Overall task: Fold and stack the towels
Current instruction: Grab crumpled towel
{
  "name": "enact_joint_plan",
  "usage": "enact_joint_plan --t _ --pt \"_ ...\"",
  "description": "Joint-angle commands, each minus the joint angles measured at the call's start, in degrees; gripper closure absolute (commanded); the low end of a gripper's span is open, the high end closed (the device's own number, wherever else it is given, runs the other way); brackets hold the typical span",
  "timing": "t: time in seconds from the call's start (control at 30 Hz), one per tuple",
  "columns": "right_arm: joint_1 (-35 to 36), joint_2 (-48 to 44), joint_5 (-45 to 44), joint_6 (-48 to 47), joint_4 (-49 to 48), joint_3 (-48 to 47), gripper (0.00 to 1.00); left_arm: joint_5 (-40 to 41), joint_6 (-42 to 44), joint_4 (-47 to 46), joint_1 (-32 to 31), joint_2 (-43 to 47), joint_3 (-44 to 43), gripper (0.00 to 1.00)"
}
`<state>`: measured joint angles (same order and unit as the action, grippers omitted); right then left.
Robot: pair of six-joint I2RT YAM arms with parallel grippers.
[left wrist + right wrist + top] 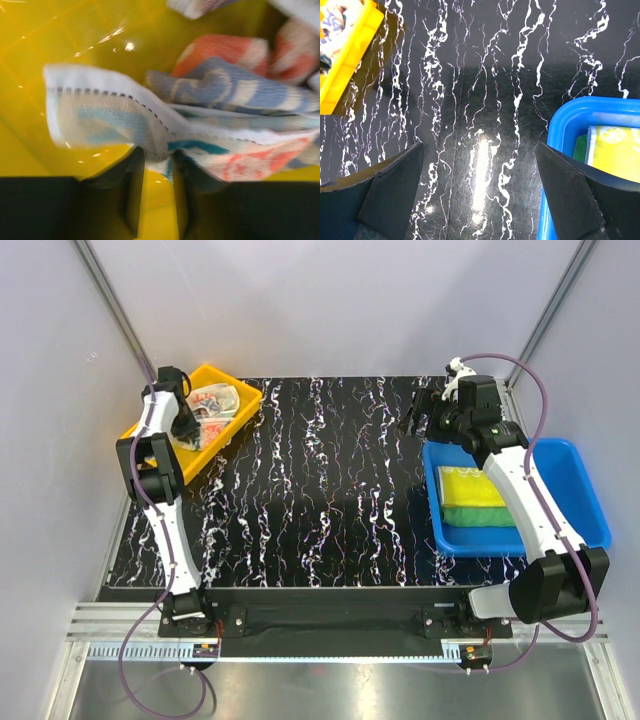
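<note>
The white and teal towel (212,405) with red-orange print lies crumpled in the yellow tray (245,400). My left gripper (185,425) reaches down into the tray. In the left wrist view its fingers (159,160) pinch a bunched edge of that towel (225,95) just above the tray floor (60,30). The yellow towel (470,487) lies folded on the green towel (480,516) in the blue bin (590,510). My right gripper (415,420) hangs wide open over the table left of the bin, nothing between its fingers (479,147).
The right wrist view shows the blue bin's rim (560,125) beside its right finger, with the yellow towel (615,150) and green towel (579,147) inside. The yellow tray (350,55) sits far left. Black marbled table (320,480) lies between tray and bin.
</note>
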<state>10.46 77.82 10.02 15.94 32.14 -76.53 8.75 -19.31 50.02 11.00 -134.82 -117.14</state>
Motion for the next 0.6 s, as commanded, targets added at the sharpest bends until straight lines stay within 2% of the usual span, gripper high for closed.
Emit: enact_joint_plan --t 0.0,0.03,0.13,0.4,0.5,0.57 --pt "0.79 0.75 1.32 0.75 -2.09 -1.51 0.0 -5.14 0.42 -2.74 -0.37 2.02 -5.11 0.85" --pt "1.14 0.84 1.23 1.02 -1.73 -1.78 0.0 -6.28 0.07 -2.39 -0.37 2.63 -5.9 1.0" --pt "1.58 -0.3 0.7 1.54 -0.94 -2.13 0.0 -11.64 -1.69 -3.96 -0.55 8.94 -5.21 1.0" --pt "1.76 -5.84 4.91 0.24 -2.61 1.82 0.0 -29.12 -6.7 -16.35 -4.49 35.66 2.44 1.0" --pt "1.76 -7.68 2.12 0.14 -1.82 2.79 0.0 -33.62 -6.01 -19.87 -10.64 44.8 9.37 1.0" --pt "1.58 -9.26 2.2 0.66 -1.03 2.71 0.0 -32.32 -5.47 -19.53 -16.52 51.11 16.31 1.0"
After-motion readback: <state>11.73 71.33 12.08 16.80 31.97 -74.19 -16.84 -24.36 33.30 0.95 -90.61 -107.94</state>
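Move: The crumpled towel lies heaped in the yellow bin with its stitched white edge already between the left hand's half-closed fingers; its middle is about 7 cm ahead, 8 cm to the right and a centimetre or so lower. The yellow bin's middle is some 5 cm ahead and 1 cm right of that hand, at about the same height. From the right hand the crumpled towel is roughly 18 cm ahead, 67 cm left and 24 cm below. The left fingers shut the rest of the way, pinching the towel's white hem near its corner, and the hand eases a couple of centimetres forward as it starts up, then climbs ever faster, some 37 cm in all, swinging about 17 cm right and finally drawing back a little, with the cloth in its grip. On the way the wrist tips the fingers up from pointing down to pointing ahead, over 50 degrees, and turns clockwise, while the empty, wide-open right hand merely draws back and up by 2 to 3 cm. ##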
